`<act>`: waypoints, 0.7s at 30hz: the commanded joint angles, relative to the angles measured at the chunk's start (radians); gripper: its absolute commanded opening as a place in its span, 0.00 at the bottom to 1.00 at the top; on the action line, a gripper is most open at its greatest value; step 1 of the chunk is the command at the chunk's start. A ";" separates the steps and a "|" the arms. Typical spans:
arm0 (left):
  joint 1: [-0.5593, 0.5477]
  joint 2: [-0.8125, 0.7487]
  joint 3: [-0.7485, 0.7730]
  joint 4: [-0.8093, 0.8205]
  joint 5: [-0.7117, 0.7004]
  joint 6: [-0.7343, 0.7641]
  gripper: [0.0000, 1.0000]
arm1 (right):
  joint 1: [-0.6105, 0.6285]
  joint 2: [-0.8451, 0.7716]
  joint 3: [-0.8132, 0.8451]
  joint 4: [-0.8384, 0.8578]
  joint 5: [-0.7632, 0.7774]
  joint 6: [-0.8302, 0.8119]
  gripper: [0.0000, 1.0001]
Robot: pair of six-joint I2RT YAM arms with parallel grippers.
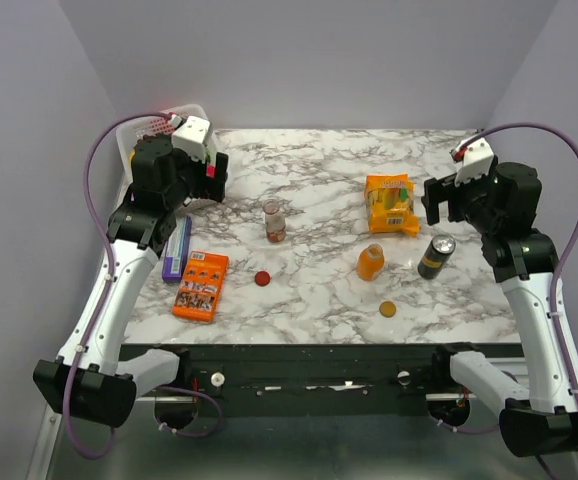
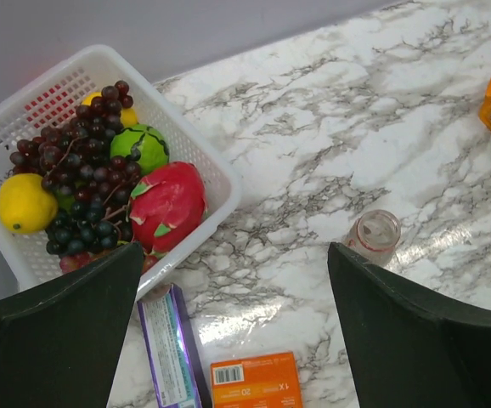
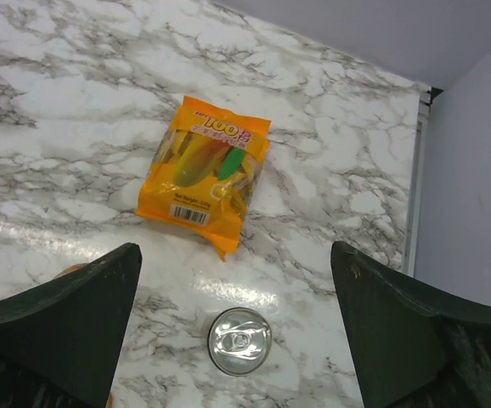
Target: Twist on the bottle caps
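A clear bottle with reddish-brown contents stands uncapped mid-table; it also shows in the left wrist view. An orange juice bottle stands right of centre. The red cap lies in front of the clear bottle. The orange cap lies in front of the orange bottle. My left gripper is open and empty, raised at the far left near the basket; in its wrist view the jaws stand wide. My right gripper is open and empty, raised above the black can; its wrist view shows wide jaws.
A white basket of fruit sits at the far left corner. A purple box and an orange box lie at the left. An orange snack bag and a black drink can are at the right.
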State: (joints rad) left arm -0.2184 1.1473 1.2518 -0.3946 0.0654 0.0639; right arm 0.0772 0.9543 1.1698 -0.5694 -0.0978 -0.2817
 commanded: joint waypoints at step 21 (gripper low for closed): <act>-0.001 -0.219 -0.359 -0.098 0.439 0.010 0.99 | 0.174 0.254 0.067 -0.442 -0.358 -0.479 0.79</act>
State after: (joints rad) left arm -0.2180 0.9581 0.9096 -0.5072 0.4294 0.0818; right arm 0.2230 1.1824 1.2671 -0.9874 -0.4976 -0.7029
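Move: The red cap lies about 11 cm back from my left hand, 10 cm to its right and 29 cm below it. The clear bottle stands roughly 2 cm ahead and 14 cm to the right of that hand, and the orange packet lies 12 cm back and 6 cm left. From my right hand the orange bottle is some 4 cm back, 14 cm left and 23 cm down. From that hand, the yellow cap is 14 cm back and 9 cm left, the can 4 cm back and 2 cm right. I bring both hands down over the bottles and caps at once. My left, wide open, sinks about 11 cm while drawing back 9 and a little right towards the red cap, tipping down and turning clockwise. My right first swings left towards the orange bottle, some 9 cm in all, easing back and turning about 40 degrees counter-clockwise, then drops, tipping down as its fingers narrow slightly. ##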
